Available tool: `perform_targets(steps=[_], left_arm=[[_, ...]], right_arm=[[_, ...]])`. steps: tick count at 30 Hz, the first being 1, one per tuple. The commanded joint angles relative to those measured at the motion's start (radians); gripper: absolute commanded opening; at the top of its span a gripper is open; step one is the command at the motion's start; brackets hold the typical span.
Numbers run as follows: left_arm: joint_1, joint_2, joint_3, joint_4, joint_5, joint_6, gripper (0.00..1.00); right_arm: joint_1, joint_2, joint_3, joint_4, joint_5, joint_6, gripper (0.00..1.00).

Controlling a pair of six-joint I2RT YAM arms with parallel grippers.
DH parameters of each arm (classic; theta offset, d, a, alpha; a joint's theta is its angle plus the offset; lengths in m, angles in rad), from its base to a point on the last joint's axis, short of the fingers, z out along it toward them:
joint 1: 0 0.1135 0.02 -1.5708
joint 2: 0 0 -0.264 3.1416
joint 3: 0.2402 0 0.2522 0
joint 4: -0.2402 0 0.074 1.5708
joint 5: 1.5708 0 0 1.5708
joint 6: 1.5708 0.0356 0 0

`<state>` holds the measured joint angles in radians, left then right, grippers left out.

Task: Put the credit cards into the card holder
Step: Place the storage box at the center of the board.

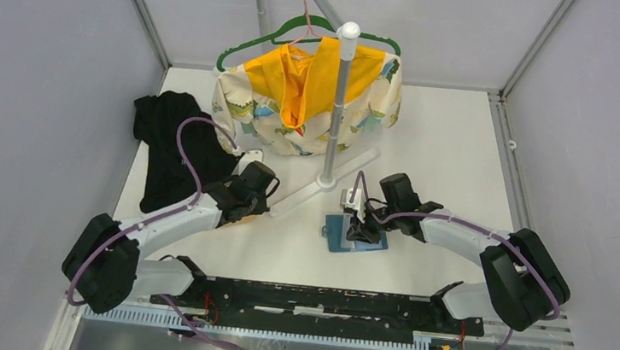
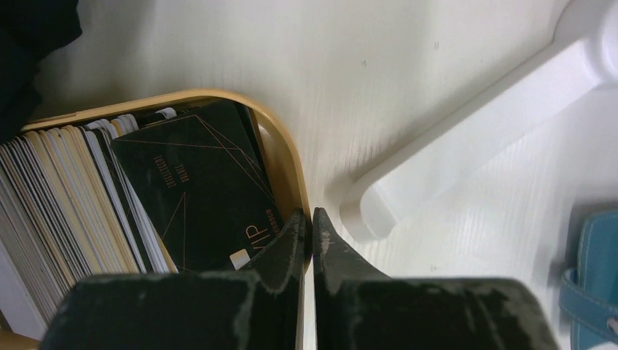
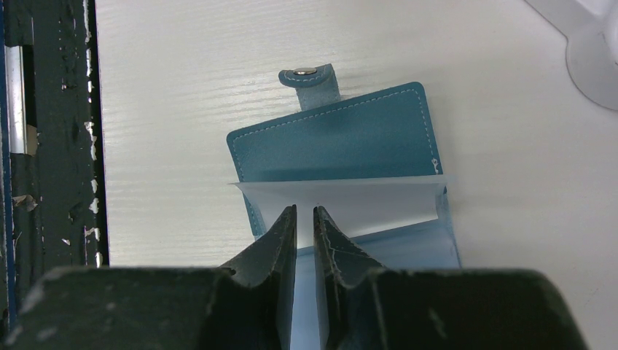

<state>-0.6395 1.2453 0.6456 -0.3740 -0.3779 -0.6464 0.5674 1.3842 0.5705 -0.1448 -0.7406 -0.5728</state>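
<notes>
The credit cards [image 2: 65,197] stand on edge as dark and light stripes in a tan wooden tray [image 2: 280,157], with a black VIP card [image 2: 197,189] leaning at the front. My left gripper [image 2: 311,214] is shut with its tips gripping the tray's rim; in the top view it [image 1: 241,205] hides most of the tray. The teal card holder [image 3: 335,138] lies open with its snap tab up. My right gripper [image 3: 305,210] is nearly closed and pinches the holder's pale inner sleeve [image 3: 379,197]. The holder [image 1: 337,233] and right gripper [image 1: 359,229] sit at the table's middle.
A white stand's long foot [image 2: 466,138] lies just right of the tray, its pole [image 1: 338,100] carrying a yellow patterned garment [image 1: 305,97] on a green hanger. A black cloth [image 1: 171,153] lies at the left. The holder's edge shows in the left wrist view [image 2: 594,277].
</notes>
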Motion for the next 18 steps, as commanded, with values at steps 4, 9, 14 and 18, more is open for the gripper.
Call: perform_targets(steps=[4, 9, 14, 18], left_arm=[[-0.061, -0.138, -0.039, -0.028, 0.061, -0.071, 0.02], [-0.139, -0.167, -0.057, -0.041, 0.081, -0.125, 0.02], [-0.236, -0.195, -0.069, -0.057, 0.053, -0.201, 0.02], [-0.319, -0.171, -0.062, -0.038, 0.048, -0.246, 0.02]], right_arm=[[0.002, -0.01, 0.034, 0.011, -0.014, -0.004, 0.19], [0.001, -0.013, 0.034, 0.013, -0.013, -0.005, 0.19], [0.001, -0.014, 0.033, 0.014, -0.016, -0.003, 0.19], [0.002, -0.015, 0.031, 0.019, -0.014, -0.002, 0.19]])
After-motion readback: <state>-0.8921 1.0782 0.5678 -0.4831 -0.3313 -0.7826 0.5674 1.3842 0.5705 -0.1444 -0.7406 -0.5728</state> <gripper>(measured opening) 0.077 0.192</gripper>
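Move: The left hand already pinches the right rim of the storage box, whose middle sits about 7 cm to its left and 3 cm lower. The clear patch of board it heads for is roughly 10 cm back and 6 cm right; the card holder lies some 22 cm right, 3 cm back. The rack foot's near end is about 2 cm ahead, 3 cm right. From the right hand, the patch is around 15 cm left and 7 cm back. Still pinching the box's right-hand rim between shut fingers, the left hand draws the box back towards its base and to the right, about 7 cm back and 4 cm right. It moves away from the rack foot towards the open board left of the card holder, staying nearly level and turning some 10 degrees clockwise. ##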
